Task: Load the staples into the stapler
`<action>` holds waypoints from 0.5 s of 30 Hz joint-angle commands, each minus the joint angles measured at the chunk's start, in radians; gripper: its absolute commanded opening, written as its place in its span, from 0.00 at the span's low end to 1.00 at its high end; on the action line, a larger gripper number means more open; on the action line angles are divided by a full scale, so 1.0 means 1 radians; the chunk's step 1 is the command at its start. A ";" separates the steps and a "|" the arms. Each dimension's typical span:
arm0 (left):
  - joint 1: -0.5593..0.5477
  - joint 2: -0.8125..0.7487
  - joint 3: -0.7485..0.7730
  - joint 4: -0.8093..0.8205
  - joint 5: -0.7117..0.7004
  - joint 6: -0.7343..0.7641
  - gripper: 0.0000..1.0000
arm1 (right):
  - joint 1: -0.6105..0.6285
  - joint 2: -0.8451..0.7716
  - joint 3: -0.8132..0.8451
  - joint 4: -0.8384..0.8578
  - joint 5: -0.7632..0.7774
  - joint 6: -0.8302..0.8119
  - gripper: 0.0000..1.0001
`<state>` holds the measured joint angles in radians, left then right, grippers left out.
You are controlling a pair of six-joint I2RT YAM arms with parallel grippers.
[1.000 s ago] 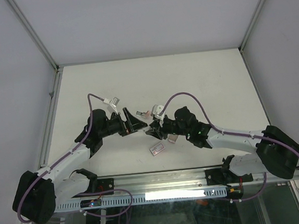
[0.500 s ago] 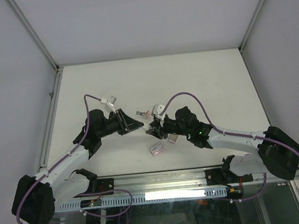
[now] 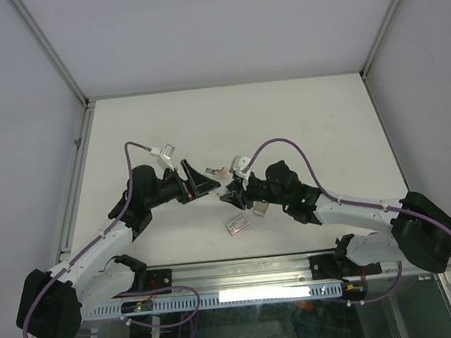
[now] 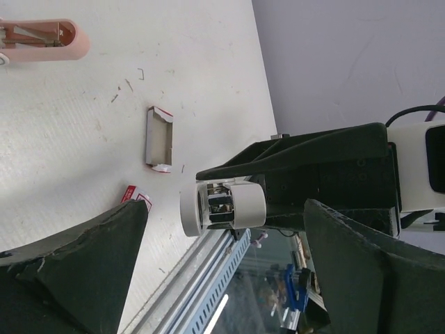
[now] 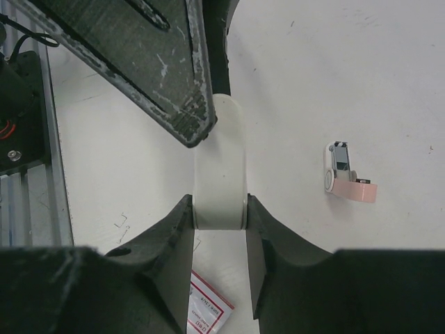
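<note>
My right gripper (image 5: 219, 202) is shut on the white half of the stapler (image 5: 220, 163) and holds it well above the table. In the left wrist view its open end (image 4: 221, 207) shows a metal channel inside. The pink half of the stapler (image 5: 350, 184) lies on the table beyond; it also shows in the left wrist view (image 4: 43, 40) and the top view (image 3: 219, 171). My left gripper (image 3: 203, 180) is open, its fingers (image 4: 76, 268) either side of the white half without touching it. I cannot make out a separate strip of staples.
The flat red-and-white box (image 3: 237, 225) lies near the front edge, just under the right gripper (image 3: 231, 192). The grey-brown sleeve (image 3: 259, 209) lies beside the right arm and shows in the left wrist view (image 4: 158, 138). Loose single staples (image 4: 140, 72) are scattered on the table.
My left wrist has rolled and shifted slightly, so its spread fingers now face the white half. The right gripper has barely moved and keeps its hold.
</note>
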<state>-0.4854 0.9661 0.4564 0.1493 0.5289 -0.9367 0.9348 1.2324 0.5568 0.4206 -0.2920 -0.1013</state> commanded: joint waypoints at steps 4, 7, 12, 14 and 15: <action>0.003 -0.089 0.106 -0.110 -0.113 0.132 0.99 | 0.003 -0.077 0.003 0.010 0.106 0.041 0.00; 0.038 -0.123 0.171 -0.212 -0.161 0.213 0.99 | -0.024 -0.081 0.036 -0.110 0.236 0.066 0.00; 0.141 -0.117 0.311 -0.413 -0.221 0.376 0.99 | -0.190 -0.022 0.110 -0.277 0.364 0.129 0.00; 0.188 -0.100 0.357 -0.460 -0.230 0.439 0.99 | -0.261 0.032 0.141 -0.282 0.424 0.131 0.00; 0.204 -0.089 0.378 -0.477 -0.234 0.462 0.99 | -0.290 0.070 0.161 -0.281 0.437 0.132 0.00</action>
<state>-0.3382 0.8608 0.7399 -0.1989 0.3462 -0.6357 0.7460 1.2243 0.6193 0.1749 -0.0086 -0.0120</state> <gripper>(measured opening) 0.987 0.336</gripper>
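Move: Between the left hand's open fingers is the near end of the white stapler, its middle about 2 cm right, 1 cm back and 1 cm below; the right hand already grips it, its middle 2 cm left and 1 cm ahead of that hand. Some 14 cm below the right hand lie the staples box, 2 cm back and 3 cm right, the empty tray, 5 cm ahead and 12 cm right, and the pink stapler, 19 cm ahead and 4 cm left. Backing off from the white stapler, the wide-open left hand rises about 7 cm while going left and forward, its fingers swinging counter-clockwise. The right keeps its grip and carries the stapler the other way, some 8 cm forward and as far right with a slight sinking, turning about 30 degrees clockwise as it passes towards the table beyond the empty tray; both start slowly and speed up. ##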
